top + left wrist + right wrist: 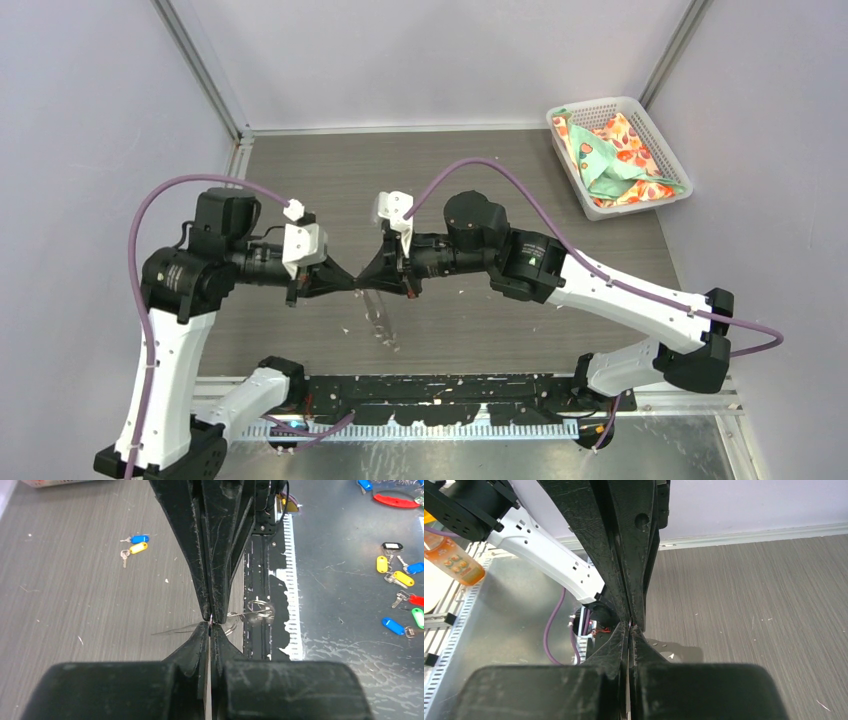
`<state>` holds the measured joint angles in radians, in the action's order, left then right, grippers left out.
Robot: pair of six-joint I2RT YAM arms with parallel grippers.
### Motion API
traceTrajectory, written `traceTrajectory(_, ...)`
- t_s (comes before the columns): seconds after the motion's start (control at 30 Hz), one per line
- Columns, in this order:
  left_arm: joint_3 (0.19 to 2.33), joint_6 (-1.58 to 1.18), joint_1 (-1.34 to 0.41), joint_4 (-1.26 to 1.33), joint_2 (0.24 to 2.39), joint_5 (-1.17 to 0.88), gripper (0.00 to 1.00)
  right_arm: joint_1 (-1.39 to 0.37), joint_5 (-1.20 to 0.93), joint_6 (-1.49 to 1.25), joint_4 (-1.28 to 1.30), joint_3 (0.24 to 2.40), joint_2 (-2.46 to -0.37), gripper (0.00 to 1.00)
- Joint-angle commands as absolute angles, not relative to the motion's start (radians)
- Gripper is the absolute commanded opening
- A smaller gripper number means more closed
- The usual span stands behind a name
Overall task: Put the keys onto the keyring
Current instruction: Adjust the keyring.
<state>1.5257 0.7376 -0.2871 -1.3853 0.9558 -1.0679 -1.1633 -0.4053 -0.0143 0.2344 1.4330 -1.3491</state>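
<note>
The keyring (383, 322) is a thin pale loop of metal wire hanging over the table from the spot where both grippers meet tip to tip. My left gripper (352, 283) is shut, and in its wrist view the wire (233, 627) runs out on both sides of its closed tips (210, 626). My right gripper (368, 283) faces it, also shut (630, 626) at the same spot on the wire. The keys lie together on the wood table, apart from both grippers: one with a blue head (140, 538), one with a yellow head (138, 547).
A white basket (650, 130) with patterned cloth stands at the back right. Several loose coloured key tags (403, 578) lie on the metal surface past the black base plate (280, 605). An orange bottle (454, 560) lies off the table's near side.
</note>
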Motion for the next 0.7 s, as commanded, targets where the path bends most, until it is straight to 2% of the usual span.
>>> traceTrajectory(0.0,1.474,0.717,-0.291,-1.274,0.893,-1.061,0.00,-1.169,-0.445,-0.035,0.170,1.494,-1.318,0.03)
traceTrajectory(0.07,1.457,0.709,-0.291,-1.245,0.877,-1.062,0.00,-1.169,-0.446,-0.040,0.175,1.494,-1.310,0.06)
traceTrajectory(0.23,1.458,0.706,-0.291,-1.250,0.879,-1.082,0.00,-1.169,-0.467,-0.047,0.201,1.489,-1.275,0.27)
traceTrajectory(0.4,1.470,0.704,-0.291,-1.256,0.881,-1.123,0.00,-1.170,-0.474,-0.048,0.212,1.458,-1.205,0.41)
traceTrajectory(0.53,1.471,0.763,-0.291,-1.255,0.862,-1.210,0.00,-1.169,-0.432,-0.027,0.207,1.406,-1.143,0.47)
traceTrajectory(0.67,1.433,0.785,-0.291,-1.151,0.805,-1.276,0.00,-1.169,-0.405,-0.006,0.213,1.371,-1.124,0.47)
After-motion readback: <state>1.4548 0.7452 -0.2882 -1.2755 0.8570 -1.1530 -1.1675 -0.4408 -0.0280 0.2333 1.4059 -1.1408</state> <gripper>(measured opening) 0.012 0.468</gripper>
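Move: The keyring is already pinched at its top edge between both hands, whose fingertips meet. From either hand point, its hanging middle lies about 6 cm below, some 3 cm back towards the base and 2 cm to the right. The blue- and yellow-tagged keys lie on the table far beneath, roughly 26 cm ahead of the hands, 27 cm to their right and 34 cm lower. Up, to the right and slightly back, the right hand withdraws about 9 cm from the keyring and the left fingertips, opening its fingers to about half and letting go, its fingertips tipping up some 10 degrees. The left hand keeps its shut pinch on the keyring's edge, easing back and up by about 2 cm with a slight tilt. ##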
